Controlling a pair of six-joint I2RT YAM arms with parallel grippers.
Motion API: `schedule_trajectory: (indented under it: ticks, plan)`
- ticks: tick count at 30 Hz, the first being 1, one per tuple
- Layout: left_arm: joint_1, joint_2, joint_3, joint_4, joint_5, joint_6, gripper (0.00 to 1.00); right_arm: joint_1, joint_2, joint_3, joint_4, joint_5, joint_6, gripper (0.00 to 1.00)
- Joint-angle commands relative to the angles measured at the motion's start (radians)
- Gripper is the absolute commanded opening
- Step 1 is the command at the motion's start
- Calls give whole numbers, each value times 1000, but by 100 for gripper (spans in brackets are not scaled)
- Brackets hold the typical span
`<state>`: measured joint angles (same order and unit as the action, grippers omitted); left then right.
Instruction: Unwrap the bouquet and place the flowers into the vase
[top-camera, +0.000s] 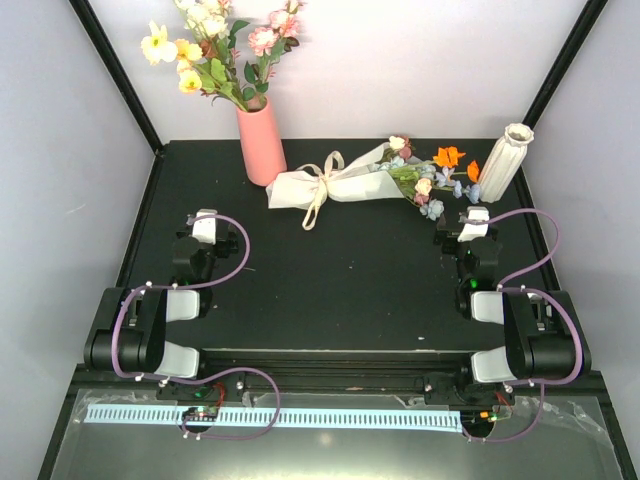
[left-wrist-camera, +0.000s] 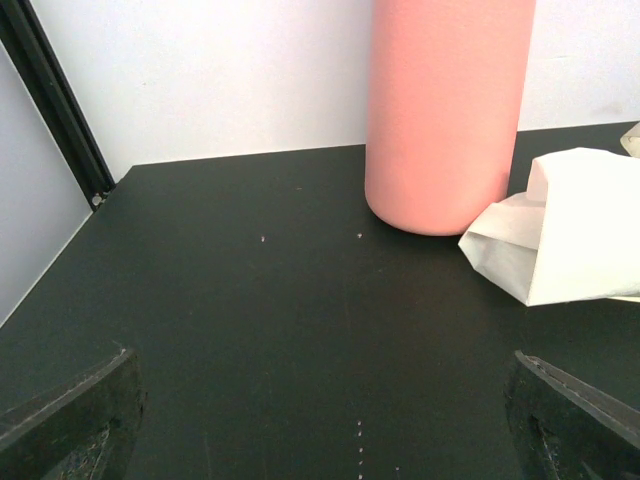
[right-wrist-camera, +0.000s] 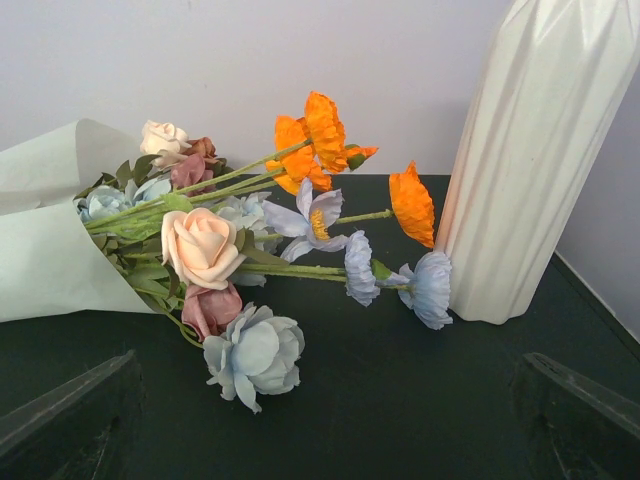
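Note:
The bouquet (top-camera: 340, 180) lies on its side across the back of the black table (top-camera: 340, 280), wrapped in white paper (right-wrist-camera: 45, 250) and tied with a cream ribbon (top-camera: 320, 190). Its flowers (right-wrist-camera: 255, 240), orange, light blue, pink and cream, fan out to the right toward the white ribbed vase (top-camera: 505, 160), which stands upright (right-wrist-camera: 530, 160). My left gripper (top-camera: 205, 225) is open near the left side; the paper's end (left-wrist-camera: 560, 240) lies ahead to its right. On the right, my right gripper (top-camera: 475, 218) is open just short of the flower heads. Nothing is held.
A salmon-pink vase (top-camera: 261, 140) with yellow, pink and white flowers (top-camera: 215, 50) stands at the back, touching the paper's end (left-wrist-camera: 445, 110). White walls and black frame posts (top-camera: 115, 70) close in the table on three sides.

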<state>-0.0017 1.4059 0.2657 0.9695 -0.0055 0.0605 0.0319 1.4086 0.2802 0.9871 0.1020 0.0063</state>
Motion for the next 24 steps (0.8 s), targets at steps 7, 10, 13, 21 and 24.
schedule_trajectory:
  ticks: [7, 10, 13, 21, 24]
  plan:
    - [-4, -58, 24, 13, 18, 7, 99, -6, -121, -16, -23, 31, 9, 100]
    - [-4, -195, 105, -324, -49, -66, 99, -5, -260, 56, -300, 64, 49, 100]
    - [-5, -281, 195, -585, -19, -94, 99, -4, -392, 96, -469, 41, 64, 100]
    - [-4, -589, 268, -917, 6, -196, 99, -5, -646, 208, -778, 6, 277, 100]
    - [-3, -672, 292, -998, 2, -216, 99, -4, -689, 207, -853, -1, 540, 100]
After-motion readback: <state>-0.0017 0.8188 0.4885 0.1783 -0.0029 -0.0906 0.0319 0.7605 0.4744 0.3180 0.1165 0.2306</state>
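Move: From the left hand, the bouquet's ribbon bow lies about 18 cm ahead, 24 cm to the right and some 9 cm lower; the pink vase stands about 20 cm ahead and 10 cm to the right. From the right hand, the bouquet's flower heads lie roughly 18 cm ahead, 5 cm to the left and 10 cm lower, with the white vase about 17 cm ahead and 11 cm to the right. Both empty hands head up off their low starting spots over the near table, drawing back from the bouquet and vases as they climb. The right rises about 15 cm, its fingers tipping up and its left side rolling upward; the left rises some 11 cm, its left side rolling slightly down. Both grippers stay wide open. ##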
